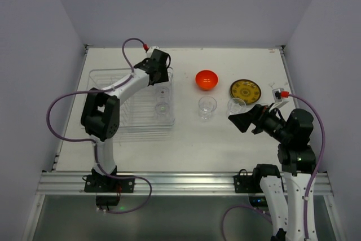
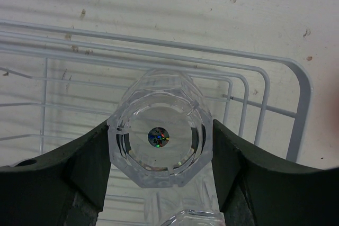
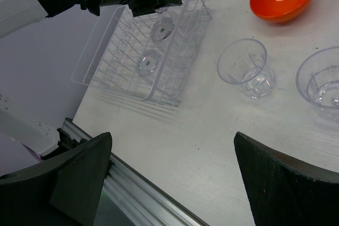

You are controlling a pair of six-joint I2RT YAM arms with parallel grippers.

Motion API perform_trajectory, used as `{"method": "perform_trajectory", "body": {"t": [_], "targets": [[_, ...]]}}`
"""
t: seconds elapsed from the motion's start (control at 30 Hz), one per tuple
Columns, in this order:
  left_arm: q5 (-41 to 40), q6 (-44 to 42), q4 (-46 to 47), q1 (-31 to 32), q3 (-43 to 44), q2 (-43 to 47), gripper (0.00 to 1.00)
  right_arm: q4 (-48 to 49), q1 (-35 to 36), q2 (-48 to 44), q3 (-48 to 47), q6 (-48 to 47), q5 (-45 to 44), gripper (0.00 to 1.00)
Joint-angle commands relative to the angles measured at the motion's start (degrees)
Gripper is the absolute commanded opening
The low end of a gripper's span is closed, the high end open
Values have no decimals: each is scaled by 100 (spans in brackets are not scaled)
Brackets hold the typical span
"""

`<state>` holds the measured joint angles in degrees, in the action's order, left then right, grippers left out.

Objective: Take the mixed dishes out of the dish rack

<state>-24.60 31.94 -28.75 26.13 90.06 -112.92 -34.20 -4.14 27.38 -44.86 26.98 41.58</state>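
Note:
The clear dish rack [image 1: 104,75] lies at the left of the table. My left gripper [image 1: 161,77] reaches into its far right corner and is shut on an upturned clear glass [image 2: 159,136], a finger [image 2: 90,162] pressed on each side. A second glass [image 2: 196,218] sits just below it in the rack [image 2: 265,78]. On the table stand two more glasses [image 1: 207,107] [image 1: 236,105], an orange bowl [image 1: 206,79] and a yellow patterned plate [image 1: 245,90]. My right gripper [image 3: 172,138] hangs open over bare table, near the front of those glasses [image 3: 246,67].
The table's metal front rail [image 3: 143,189] runs some way from my right gripper. Grey walls close in the table on the left, right and back. The left arm's purple cable [image 1: 62,103] loops out beside the rack.

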Motion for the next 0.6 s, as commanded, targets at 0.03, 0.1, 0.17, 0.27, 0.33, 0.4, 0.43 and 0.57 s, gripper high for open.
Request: {"method": "perform_trajectory", "body": {"t": [0.03, 0.1, 0.17, 0.27, 0.33, 0.4, 0.43, 0.57], "targets": [[-10, -30, 475, -47, -181, 849, 0, 124, 19, 14, -102, 18, 122, 99], [8, -39, 537, -38, -287, 1052, 0, 124, 19, 5, -137, 26, 122, 99], [52, -74, 581, -29, -349, 1325, 0, 106, 19, 22, -146, 18, 131, 99], [306, -170, 678, -29, -446, 1624, 0, 89, 19, 13, -146, 18, 157, 99], [403, -197, 669, -20, -472, 1851, 0, 88, 19, -13, -146, 18, 184, 99], [482, -197, 669, 15, -516, 2036, 0, 88, 19, -39, -154, 18, 183, 99], [509, -206, 669, 50, -533, 2281, 0, 123, 19, -48, -154, 18, 218, 99], [1201, -276, 1142, 444, -1101, 3239, 0, 745, 19, -66, 47, 358, 1051, 99]]}}
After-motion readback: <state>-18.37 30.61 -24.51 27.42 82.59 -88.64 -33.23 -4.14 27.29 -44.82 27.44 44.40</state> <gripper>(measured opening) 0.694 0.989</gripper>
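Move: The left hand already grips the upturned end of a clear cup in the rack. The rack's far right corner is about 5 cm ahead and 6 cm right, slightly lower; the next upturned cup is some 9 cm straight back. The red bowl lies about 20 cm right, level with the hand and 7 cm lower. From the idle right hand, the gripped cup is roughly 28 cm ahead, 32 cm left and 17 cm lower. Upward, slowly at first and then fast, the left hand draws the upside-down cup about 15 cm out of the rack's far right corner, easing back some 5 cm, mostly near the end. The wrist tips the fingertips up by some 15 to 20 degrees while both fingers keep their pinch on the cup. ##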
